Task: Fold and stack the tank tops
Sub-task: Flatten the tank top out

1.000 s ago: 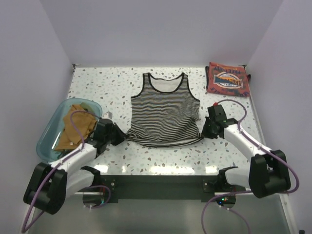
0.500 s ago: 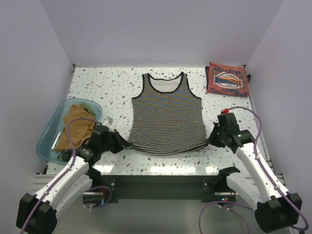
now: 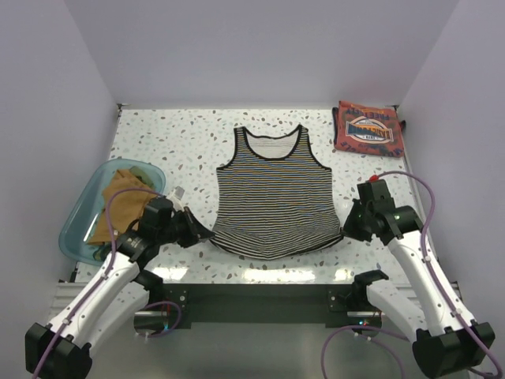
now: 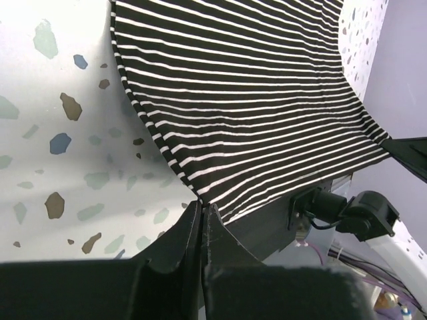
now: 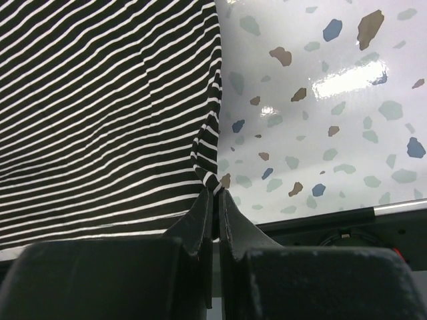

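Note:
A black-and-white striped tank top (image 3: 274, 193) lies spread on the table's middle, straps toward the far wall, hem lifted toward the near edge. My left gripper (image 3: 202, 234) is shut on its left hem corner (image 4: 200, 200). My right gripper (image 3: 347, 229) is shut on the right hem corner (image 5: 212, 180). Between the two grippers the hem hangs stretched well above the tabletop. A folded rust-red tank top (image 3: 368, 129) with a blue-white graphic rests at the far right corner. Mustard-orange tank tops (image 3: 122, 204) sit bunched in the bin.
A translucent teal plastic bin (image 3: 77, 225) stands at the left, close behind my left arm. The speckled table (image 3: 170, 142) ends at a dark front rail (image 3: 260, 296). White walls close in the back and both sides.
Both grippers have pulled back toward the near edge, dragging the striped tank top with them. The cloth has flattened and its hem now hangs taut between the grippers.

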Robot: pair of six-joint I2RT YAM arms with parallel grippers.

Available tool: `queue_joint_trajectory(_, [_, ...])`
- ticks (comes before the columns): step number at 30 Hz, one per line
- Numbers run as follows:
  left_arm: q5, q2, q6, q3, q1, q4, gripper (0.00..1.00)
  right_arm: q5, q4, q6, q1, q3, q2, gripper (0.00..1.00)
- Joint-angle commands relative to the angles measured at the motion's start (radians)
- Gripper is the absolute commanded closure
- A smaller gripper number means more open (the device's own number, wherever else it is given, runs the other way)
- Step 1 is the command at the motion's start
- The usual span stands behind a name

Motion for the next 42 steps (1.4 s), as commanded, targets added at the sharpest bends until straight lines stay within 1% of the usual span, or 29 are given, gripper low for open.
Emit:
queue_joint_trajectory(1, [0.048, 0.028, 0.020, 0.045, -0.004, -0.018, 1.00, 0.050, -0.048, -0.002, -0.003, 0.062, 0.048, 1.00])
queue_joint_trajectory(6, [0.062, 0.001, 0.014, 0.025, -0.001, -0.030, 1.00, 0.080, -0.061, 0.011, -0.007, 0.060, 0.045, 1.00])
queue_joint_trajectory(11, [0.047, 0.028, 0.045, 0.076, 0.027, -0.079, 1.00, 0.117, -0.099, -0.017, -0.043, 0.120, 0.102, 1.00])
queue_joint_trajectory(14, [0.010, 0.065, 0.068, 0.102, 0.045, -0.085, 1.00, 0.119, -0.093, -0.022, -0.069, 0.132, 0.139, 1.00])
queue_joint_trajectory(17, [0.013, 0.114, 0.081, 0.096, 0.061, -0.072, 1.00, 0.110, -0.081, -0.034, -0.096, 0.112, 0.166, 1.00])
queue_joint_trajectory(20, [0.042, 0.122, 0.080, 0.072, 0.062, -0.047, 1.00, 0.120, -0.078, -0.054, -0.118, 0.085, 0.159, 1.00])
queue_joint_trajectory(22, [0.037, 0.132, 0.095, 0.070, 0.064, -0.048, 1.00, 0.125, -0.082, -0.074, -0.158, 0.074, 0.163, 1.00])
queue_joint_trajectory(25, [0.068, 0.156, 0.123, 0.075, 0.065, -0.058, 1.00, 0.088, -0.101, -0.094, -0.193, 0.077, 0.183, 1.00])
queue_joint_trajectory(26, [0.092, 0.153, 0.127, 0.075, 0.065, -0.058, 1.00, 0.032, -0.104, -0.083, -0.196, 0.074, 0.183, 1.00])
queue_joint_trajectory(27, [0.102, 0.136, 0.129, 0.065, 0.065, -0.058, 0.98, 0.016, -0.107, -0.078, -0.196, 0.069, 0.177, 0.98])
queue_joint_trajectory(28, [0.111, 0.124, 0.132, 0.061, 0.065, -0.061, 0.83, 0.012, -0.110, -0.069, -0.195, 0.071, 0.173, 0.95])
queue_joint_trajectory(29, [0.123, 0.110, 0.134, 0.058, 0.065, -0.062, 0.76, 0.015, -0.120, -0.068, -0.195, 0.069, 0.167, 0.87])
queue_joint_trajectory(30, [0.129, 0.084, 0.137, 0.058, 0.065, -0.070, 0.69, 0.030, -0.130, -0.068, -0.195, 0.078, 0.154, 0.70])
queue_joint_trajectory(31, [0.135, 0.073, 0.140, 0.061, 0.065, -0.078, 0.56, 0.033, -0.139, -0.071, -0.196, 0.088, 0.148, 0.66])
queue_joint_trajectory(32, [0.134, 0.062, 0.146, 0.067, 0.065, -0.087, 0.52, 0.036, -0.150, -0.071, -0.196, 0.094, 0.140, 0.62])
queue_joint_trajectory(33, [0.131, 0.047, 0.149, 0.082, 0.065, -0.096, 0.49, 0.035, -0.148, -0.071, -0.195, 0.103, 0.131, 0.57])
queue_joint_trajectory(34, [0.128, 0.038, 0.147, 0.087, 0.065, -0.105, 0.46, 0.035, -0.145, -0.071, -0.196, 0.109, 0.116, 0.55])
queue_joint_trajectory(37, [0.120, 0.027, 0.144, 0.116, 0.065, -0.102, 0.45, 0.044, -0.136, -0.080, -0.195, 0.131, 0.110, 0.51])
queue_joint_trajectory(39, [0.102, 0.050, 0.137, 0.134, 0.065, -0.090, 0.45, 0.042, -0.133, -0.084, -0.195, 0.152, 0.111, 0.50])
queue_joint_trajectory(40, [0.099, 0.065, 0.129, 0.136, 0.065, -0.047, 0.46, 0.013, -0.121, -0.087, -0.196, 0.151, 0.108, 0.50])
queue_joint_trajectory(42, [0.096, 0.129, 0.102, 0.137, 0.065, 0.026, 0.49, -0.043, -0.036, -0.081, -0.195, 0.123, 0.102, 0.50])
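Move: Both hands already pinch the tank top's lower corners, roughly 9 cm above the table. The tank top's middle lies some 20 cm ahead of the left hand and 17 cm to its right; from the right hand, about 20 cm ahead and 19 cm left. The blue bin is about 30 cm left of the left hand and 12 cm ahead; the red folded stack is 45 cm ahead of the right hand and 14 cm right. Both hands keep their pinch on the lower corners while the right draws its corner about 4 cm to the right, turning slightly clockwise, and the left stays nearly in place. Each sinks about 1 cm, then both open their fingers together, let the corners go while still well above the table, and rise some 2 cm clear. ##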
